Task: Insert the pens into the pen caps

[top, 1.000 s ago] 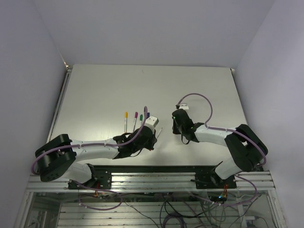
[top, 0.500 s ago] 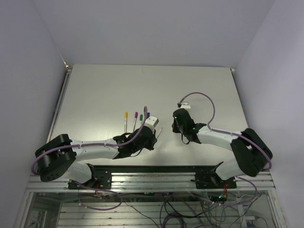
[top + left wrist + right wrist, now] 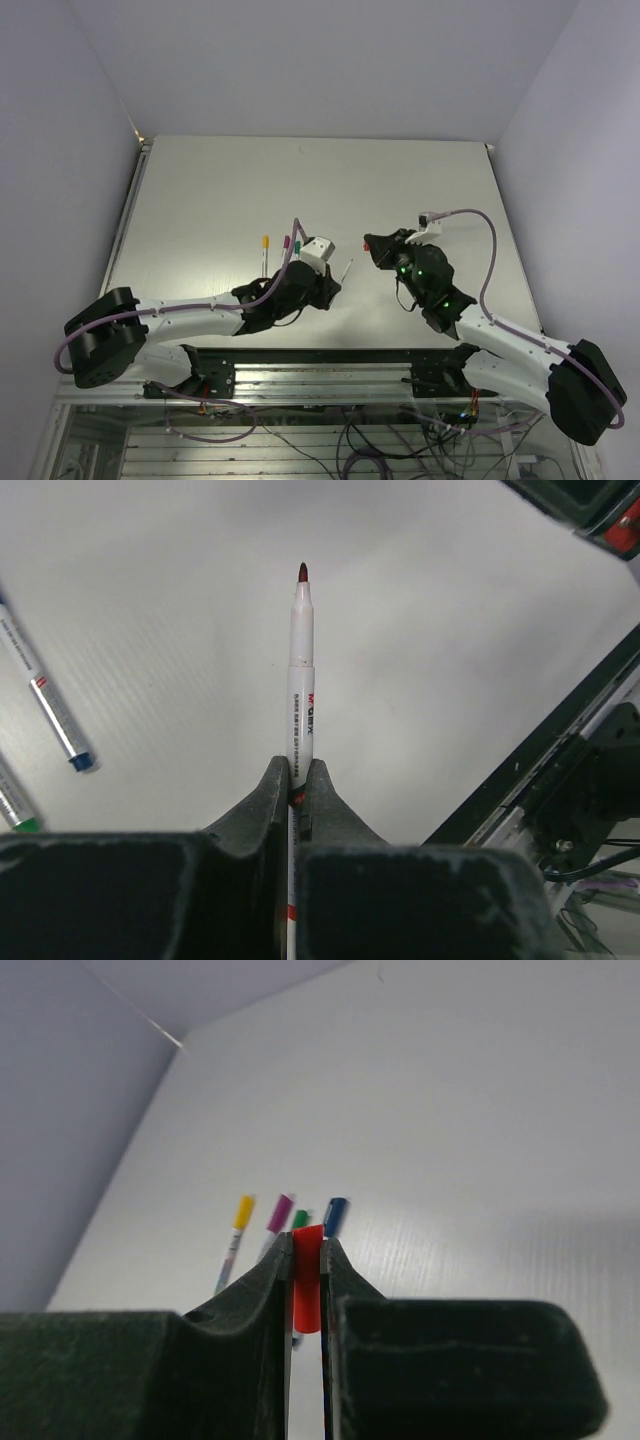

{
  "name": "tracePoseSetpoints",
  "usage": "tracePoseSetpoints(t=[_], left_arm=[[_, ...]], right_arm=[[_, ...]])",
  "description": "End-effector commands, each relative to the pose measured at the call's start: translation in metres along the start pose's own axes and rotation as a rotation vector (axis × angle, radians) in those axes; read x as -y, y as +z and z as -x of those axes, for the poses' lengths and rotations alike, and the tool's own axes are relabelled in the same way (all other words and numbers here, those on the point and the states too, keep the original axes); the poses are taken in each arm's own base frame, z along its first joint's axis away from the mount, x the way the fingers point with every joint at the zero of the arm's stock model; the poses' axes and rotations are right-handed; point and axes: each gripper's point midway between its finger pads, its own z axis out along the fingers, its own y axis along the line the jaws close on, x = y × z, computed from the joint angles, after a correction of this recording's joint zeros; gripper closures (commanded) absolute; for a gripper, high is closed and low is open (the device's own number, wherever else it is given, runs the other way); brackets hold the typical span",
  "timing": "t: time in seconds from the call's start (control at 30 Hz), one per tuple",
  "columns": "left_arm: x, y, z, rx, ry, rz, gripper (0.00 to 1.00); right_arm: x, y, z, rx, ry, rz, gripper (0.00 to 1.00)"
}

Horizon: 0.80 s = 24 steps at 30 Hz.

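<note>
My left gripper (image 3: 297,770) is shut on a white pen (image 3: 300,660), whose bare dark red tip (image 3: 302,572) points away from it. In the top view this pen (image 3: 345,269) sticks out to the right, toward my right gripper (image 3: 371,243). That right gripper (image 3: 307,1240) is shut on a red pen cap (image 3: 308,1280) and faces left, a short gap from the pen tip. Capped pens lie on the table behind: yellow (image 3: 240,1215), purple (image 3: 280,1212), green (image 3: 300,1218) and blue (image 3: 335,1215).
The table's near edge with its black rail (image 3: 560,730) runs close on the right of the left wrist view. The blue-capped pen (image 3: 50,705) lies just left of the held pen. Pale walls (image 3: 60,120) enclose the table on three sides.
The right arm has swung out and turned its gripper to face left with the red cap. The left gripper has shifted slightly right, carrying the pen.
</note>
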Motion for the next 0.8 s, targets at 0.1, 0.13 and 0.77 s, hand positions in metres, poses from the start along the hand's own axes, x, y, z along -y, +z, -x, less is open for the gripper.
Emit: tracePoseSetpoints(t=[0.1,0.13,0.77], left_arm=[[0.036,-0.002,0.036,0.115,-0.038,-0.153,0.93],[0.037,-0.003,0.039,0.126,-0.039,-0.162,0.93],[0.048,-0.01,0.05,0.214,-0.033,-0.244,0.93]], right_arm=[[-0.023,-0.016,0.028,0.201,0.188,0.18,1.0],[-0.021,-0.02,0.027,0.22,0.213,0.192,1.0],[-0.034,-0.04,0.05,0.386,0.364,0.354,1.0]])
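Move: The red cap, shut in the right fingers, is about 9 cm ahead of the left hand, 8 cm to its right and 6 cm higher. The red pen's bare tip, standing up from the left fingers, lies some 5 cm back from the right hand, 4 cm to its left and a couple of cm below. Down on the table, roughly 12 cm below the left hand and 12 cm ahead, lie the blue-capped pen 7 cm to its left and the green-capped one 10 cm left. The red cap, still pinched by the right hand, is drawn back a couple of cm, then raised to about 5 cm higher while the wrist rolls left side up some 30 degrees and tips its fingers upward, turning the cap's mouth down towards the pen. Meanwhile the left hand keeps its grip and brings the pen up and to the right to meet it, rolling slightly right side up. ##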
